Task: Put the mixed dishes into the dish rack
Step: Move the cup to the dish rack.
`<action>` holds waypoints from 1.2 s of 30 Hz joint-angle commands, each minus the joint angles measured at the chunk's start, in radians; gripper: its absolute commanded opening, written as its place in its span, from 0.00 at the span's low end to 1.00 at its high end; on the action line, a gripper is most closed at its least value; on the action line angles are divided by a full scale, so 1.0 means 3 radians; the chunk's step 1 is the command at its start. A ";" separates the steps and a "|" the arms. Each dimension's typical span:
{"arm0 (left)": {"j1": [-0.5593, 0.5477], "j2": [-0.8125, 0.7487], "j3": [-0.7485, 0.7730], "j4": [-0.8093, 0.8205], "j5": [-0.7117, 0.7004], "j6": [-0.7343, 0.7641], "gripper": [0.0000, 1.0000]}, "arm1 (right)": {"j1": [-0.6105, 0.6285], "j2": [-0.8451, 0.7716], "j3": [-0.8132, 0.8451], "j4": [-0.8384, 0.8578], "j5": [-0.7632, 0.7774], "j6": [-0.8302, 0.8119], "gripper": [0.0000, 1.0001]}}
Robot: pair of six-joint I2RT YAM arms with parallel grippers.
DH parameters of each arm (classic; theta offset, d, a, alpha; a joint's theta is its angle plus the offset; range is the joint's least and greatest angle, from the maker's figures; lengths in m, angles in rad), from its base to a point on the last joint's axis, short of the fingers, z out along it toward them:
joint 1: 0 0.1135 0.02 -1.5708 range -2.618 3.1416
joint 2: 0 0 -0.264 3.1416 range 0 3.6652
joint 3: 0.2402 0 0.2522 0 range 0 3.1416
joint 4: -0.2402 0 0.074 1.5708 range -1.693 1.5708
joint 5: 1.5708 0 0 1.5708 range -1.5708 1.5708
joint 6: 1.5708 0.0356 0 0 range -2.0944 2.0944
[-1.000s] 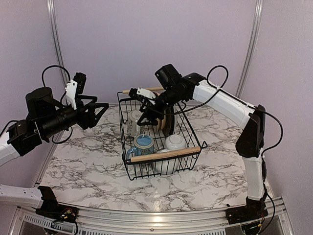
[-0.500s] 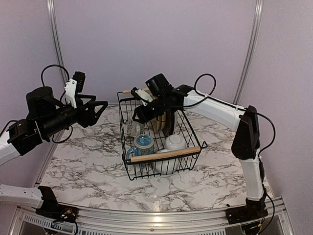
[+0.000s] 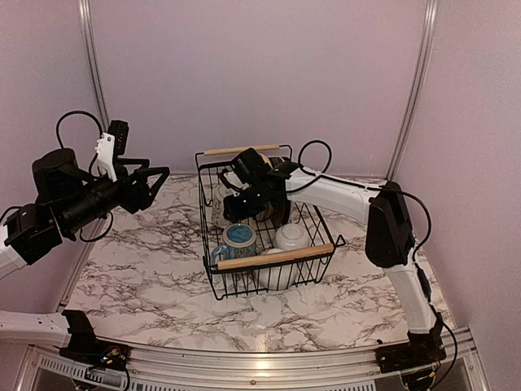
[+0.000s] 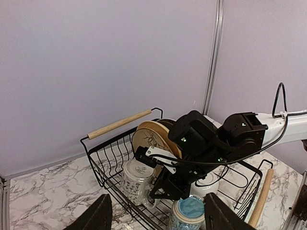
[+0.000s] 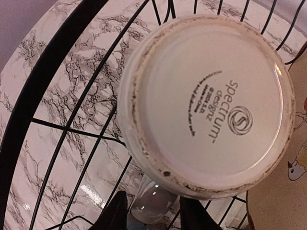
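Note:
The dish rack point(image 3: 277, 257), a black wire basket with wooden handles point(image 4: 120, 123), holds the dishes. A white patterned mug point(image 5: 206, 105) stands upside down in its back left corner point(image 3: 221, 199). My right gripper point(image 5: 153, 213) reaches down inside the rack point(image 4: 163, 189), its two fingers close on either side of the mug's handle point(image 5: 153, 203). I cannot tell whether they press on it. A second mug point(image 3: 239, 238) with a blue base, a white bowl point(image 3: 291, 236) and an upright tan plate point(image 4: 148, 136) also sit inside. My left gripper point(image 3: 159, 175) hangs open and empty to the left.
The rack stands in the middle of a marble table point(image 3: 146, 269). A dark plate point(image 3: 282, 210) leans behind the tan one. The right arm point(image 3: 342, 195) stretches over the rack's right side. Lilac walls close the back and sides.
The right gripper has dropped left and down into the rack, and its jaws have narrowed round the upturned mug's handle. The left arm has drawn back a little to the left.

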 commanded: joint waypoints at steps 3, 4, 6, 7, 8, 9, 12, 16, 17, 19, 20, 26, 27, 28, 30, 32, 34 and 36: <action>-0.0005 -0.0036 -0.0050 -0.0078 -0.0062 -0.0038 0.68 | 0.0064 0.0198 0.0333 -0.0014 0.0354 0.0200 0.28; -0.0002 -0.0033 -0.0057 -0.0082 -0.0059 -0.0040 0.68 | 0.0067 0.0229 0.0361 -0.0013 0.0391 0.0199 0.24; -0.0004 -0.0035 -0.0068 -0.0081 -0.0052 -0.0052 0.68 | 0.0064 0.0249 0.0391 -0.0010 0.0478 0.0204 0.17; -0.0001 -0.0036 -0.0072 -0.0085 -0.0051 -0.0060 0.68 | 0.0064 0.0245 0.0402 -0.0009 0.0515 0.0198 0.14; -0.0004 -0.0038 -0.0078 -0.0086 -0.0047 -0.0069 0.68 | 0.0065 0.0241 0.0408 -0.0009 0.0545 0.0184 0.12; -0.0007 -0.0040 -0.0082 -0.0087 -0.0047 -0.0071 0.68 | 0.0066 0.0229 0.0409 -0.0009 0.0569 0.0169 0.11; -0.0004 -0.0044 -0.0106 -0.0079 -0.0044 -0.0082 0.68 | 0.0064 0.0167 0.0398 0.0010 0.0608 0.0101 0.04; -0.0005 -0.0025 -0.0113 -0.0070 -0.0030 -0.0074 0.68 | 0.0062 0.0020 0.0309 0.0044 0.0542 0.0009 0.00; -0.0004 -0.0021 -0.0114 -0.0070 -0.0028 -0.0079 0.68 | 0.0064 -0.0034 0.0264 0.0064 0.0512 -0.0002 0.00; -0.0004 -0.0016 -0.0122 -0.0058 -0.0020 -0.0079 0.68 | 0.0064 -0.0135 0.0160 0.0121 0.0446 -0.0050 0.00; -0.0005 -0.0017 -0.0127 -0.0051 -0.0018 -0.0081 0.68 | 0.0064 -0.0187 0.0103 0.0146 0.0409 -0.0081 0.00; -0.0005 -0.0028 -0.0171 -0.0020 -0.0001 -0.0090 0.68 | 0.0064 -0.0431 -0.0247 0.0225 0.0311 -0.0198 0.00; -0.0002 -0.0035 -0.0184 -0.0007 0.0003 -0.0099 0.68 | 0.0064 -0.0477 -0.0305 0.0247 0.0277 -0.0220 0.00; -0.0006 -0.0036 -0.0197 0.0008 0.0004 -0.0104 0.68 | 0.0064 -0.0507 -0.0351 0.0275 0.0214 -0.0256 0.00; -0.0002 -0.0038 -0.0210 0.0025 0.0019 -0.0119 0.68 | 0.0064 -0.0552 -0.0418 0.0310 0.0045 -0.0329 0.00; -0.0007 -0.0032 -0.0212 0.0027 0.0038 -0.0126 0.68 | 0.0064 -0.0573 -0.0467 0.0307 -0.0029 -0.0368 0.00; -0.0005 -0.0032 -0.0216 0.0028 0.0043 -0.0137 0.68 | 0.0064 -0.0588 -0.0505 0.0313 -0.0075 -0.0415 0.00; -0.0004 -0.0040 -0.0217 0.0029 0.0043 -0.0141 0.68 | 0.0063 -0.0591 -0.0523 0.0308 -0.0144 -0.0488 0.00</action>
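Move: The upside-down white cup stands in the rack with its middle about 5 cm ahead and 4 cm left of the right hand point, at its height, its handle already between the open fingers. The blue cup sits roughly 8 cm back and 2 cm right, the upright plates some 6 cm ahead and 9 cm right, the white bowl 7 cm back and 17 cm right. From the left hand, the white cup lies about 23 cm ahead, 14 cm right and 24 cm below. Close the right fingers on the white cup's handle while easing forward about 1.5 cm, then keep the pinch and draw the handle back towards the blue cup about 3.5 cm, drifting a little right and rising about 1 cm. Let the empty left gripper sink some 3 cm, still open. ##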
